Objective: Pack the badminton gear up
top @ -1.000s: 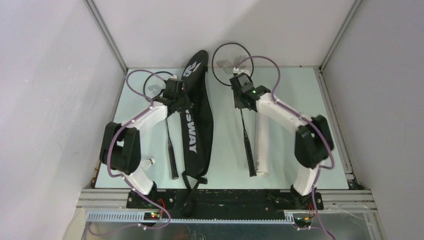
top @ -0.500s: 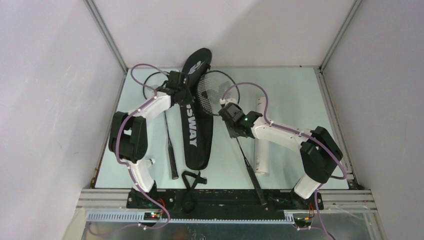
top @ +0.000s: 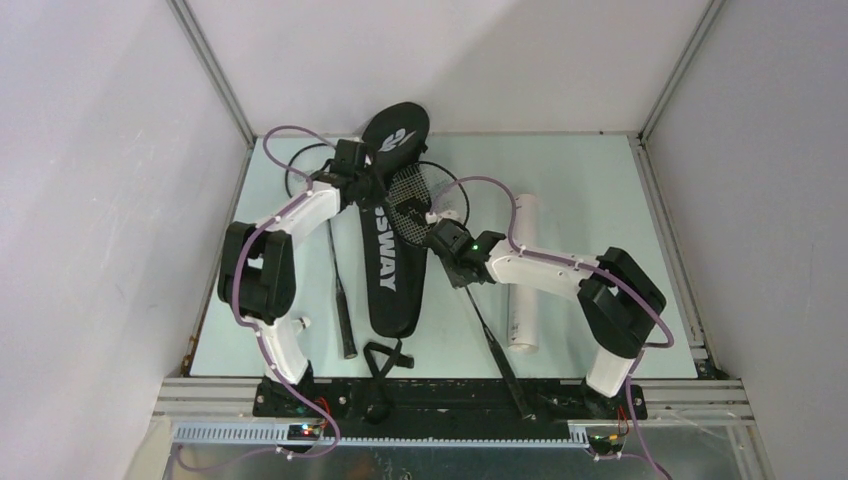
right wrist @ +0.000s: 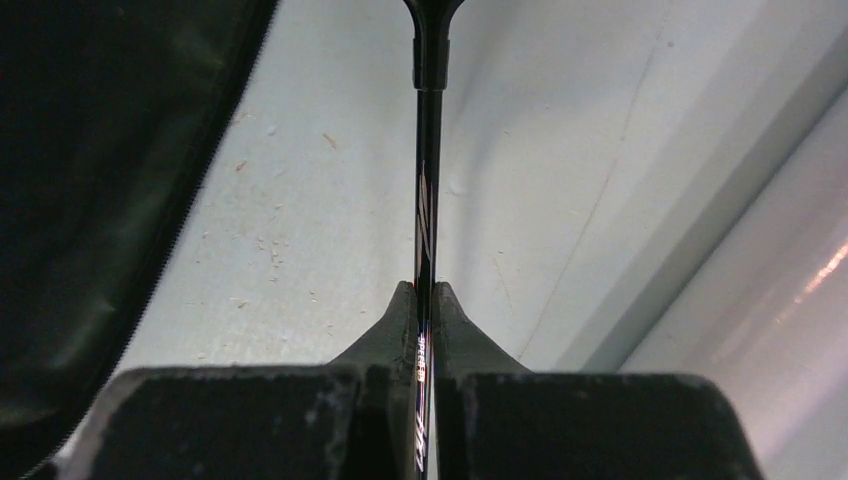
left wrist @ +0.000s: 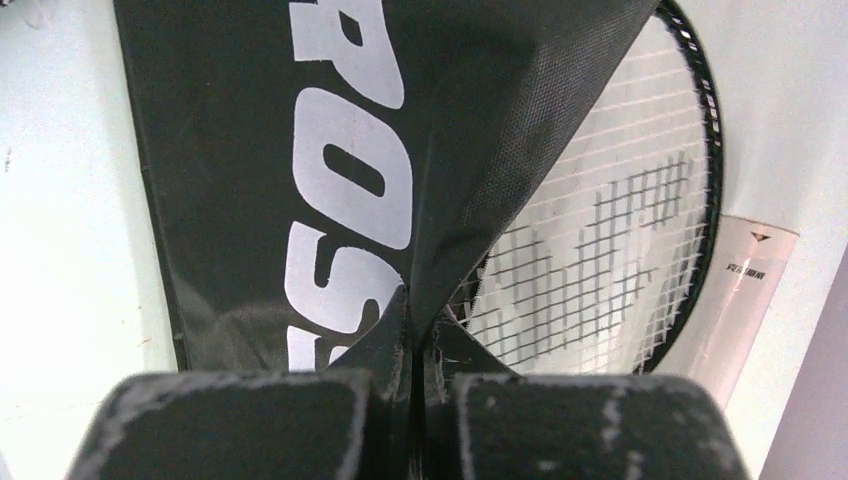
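Note:
The black racket bag [top: 388, 270] lies lengthwise in the middle of the table. My left gripper [top: 362, 188] is shut on the bag's right edge [left wrist: 470, 200] and holds that flap lifted. My right gripper [top: 450, 250] is shut on the thin shaft [right wrist: 428, 200] of one racket. That racket's strung head [top: 420, 195] sits at the lifted flap, partly under it [left wrist: 600, 230]. Its handle [top: 505, 375] points toward the near edge. The second racket [top: 340, 290] lies flat left of the bag. Right of my right gripper, the white tube [top: 525, 275] lies on the table.
The bag's strap [top: 385, 358] is bunched at the near end, close to the arm bases. White walls and metal frame posts [top: 215, 80] close in the table on three sides. My right arm [top: 560, 270] crosses over the tube.
My right gripper has carried its racket left and nearer, bringing the head from the back wall to the bag's lifted flap. The left gripper shifted slightly while holding the bag edge.

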{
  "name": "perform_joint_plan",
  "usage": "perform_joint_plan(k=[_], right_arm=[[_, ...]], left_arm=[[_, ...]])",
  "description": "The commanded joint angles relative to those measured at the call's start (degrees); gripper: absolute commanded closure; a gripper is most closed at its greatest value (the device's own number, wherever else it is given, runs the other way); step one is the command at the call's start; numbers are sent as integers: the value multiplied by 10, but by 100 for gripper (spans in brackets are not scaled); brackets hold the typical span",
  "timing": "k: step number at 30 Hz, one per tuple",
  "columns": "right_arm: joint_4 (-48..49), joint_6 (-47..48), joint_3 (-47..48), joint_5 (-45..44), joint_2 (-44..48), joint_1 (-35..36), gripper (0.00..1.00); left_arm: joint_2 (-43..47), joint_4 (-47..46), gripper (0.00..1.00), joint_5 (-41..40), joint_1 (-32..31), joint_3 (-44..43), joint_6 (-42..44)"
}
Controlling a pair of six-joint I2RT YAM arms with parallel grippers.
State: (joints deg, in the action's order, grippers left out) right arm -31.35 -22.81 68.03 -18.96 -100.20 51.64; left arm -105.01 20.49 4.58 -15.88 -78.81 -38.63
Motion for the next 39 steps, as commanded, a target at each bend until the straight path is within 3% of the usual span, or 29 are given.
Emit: perform_joint_plan(k=[1, 10, 15, 24, 28, 31, 34, 37, 39], right_arm=[[35, 24, 35, 32, -14, 7, 100], [92, 46, 119, 80, -59, 4, 100], [126, 28, 172, 103, -87, -41, 100], [256, -11, 200, 179, -92, -115, 100], [282, -27, 235, 153, -113, -124, 100], [289, -55, 260, 139, -145, -139, 100], [306, -86, 259, 186, -154, -153, 100], [304, -74, 243, 191, -148, -150, 100], [303, -57, 228, 190, -145, -152, 100]], left_arm=[[37, -28, 100, 37, -8, 4, 28], [55, -28, 100, 70, -79, 30, 62], [99, -56, 100, 123, -98, 78, 71], [163, -149, 100, 301, -106, 176, 71], [172, -211, 100, 368, -118, 200, 40], [179, -225, 100, 374, -132, 210, 25], [181, -231, 100, 359, -135, 217, 26], [167, -190, 100, 310, -132, 193, 44], [152, -196, 100, 328, -128, 182, 38]])
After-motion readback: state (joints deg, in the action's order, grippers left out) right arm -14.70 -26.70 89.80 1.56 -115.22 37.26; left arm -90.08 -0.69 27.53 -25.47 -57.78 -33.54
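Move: Some 18 cm ahead and 18 cm to the left of the right hand, which already pinches the racket's shaft, lies the middle of the open bag; the racket's head is about 24 cm ahead and 8 cm left, the tube 19 cm right and 3 cm ahead. From the left hand, already gripping the bag's edge, the racket's head lies about 14 cm right, level and 6 cm lower; the other racket's head is 21 cm left and 5 cm ahead. Drawing the pinched bag edge right and back over the racket, about 11 cm each way, the left hand turns some 30 degrees clockwise and lifts late by 4 cm. The right hand keeps the shaft, goes left first, then mainly forward about 15 cm, rising, to feed the head towards the bag's wide end as its left side rolls up. ##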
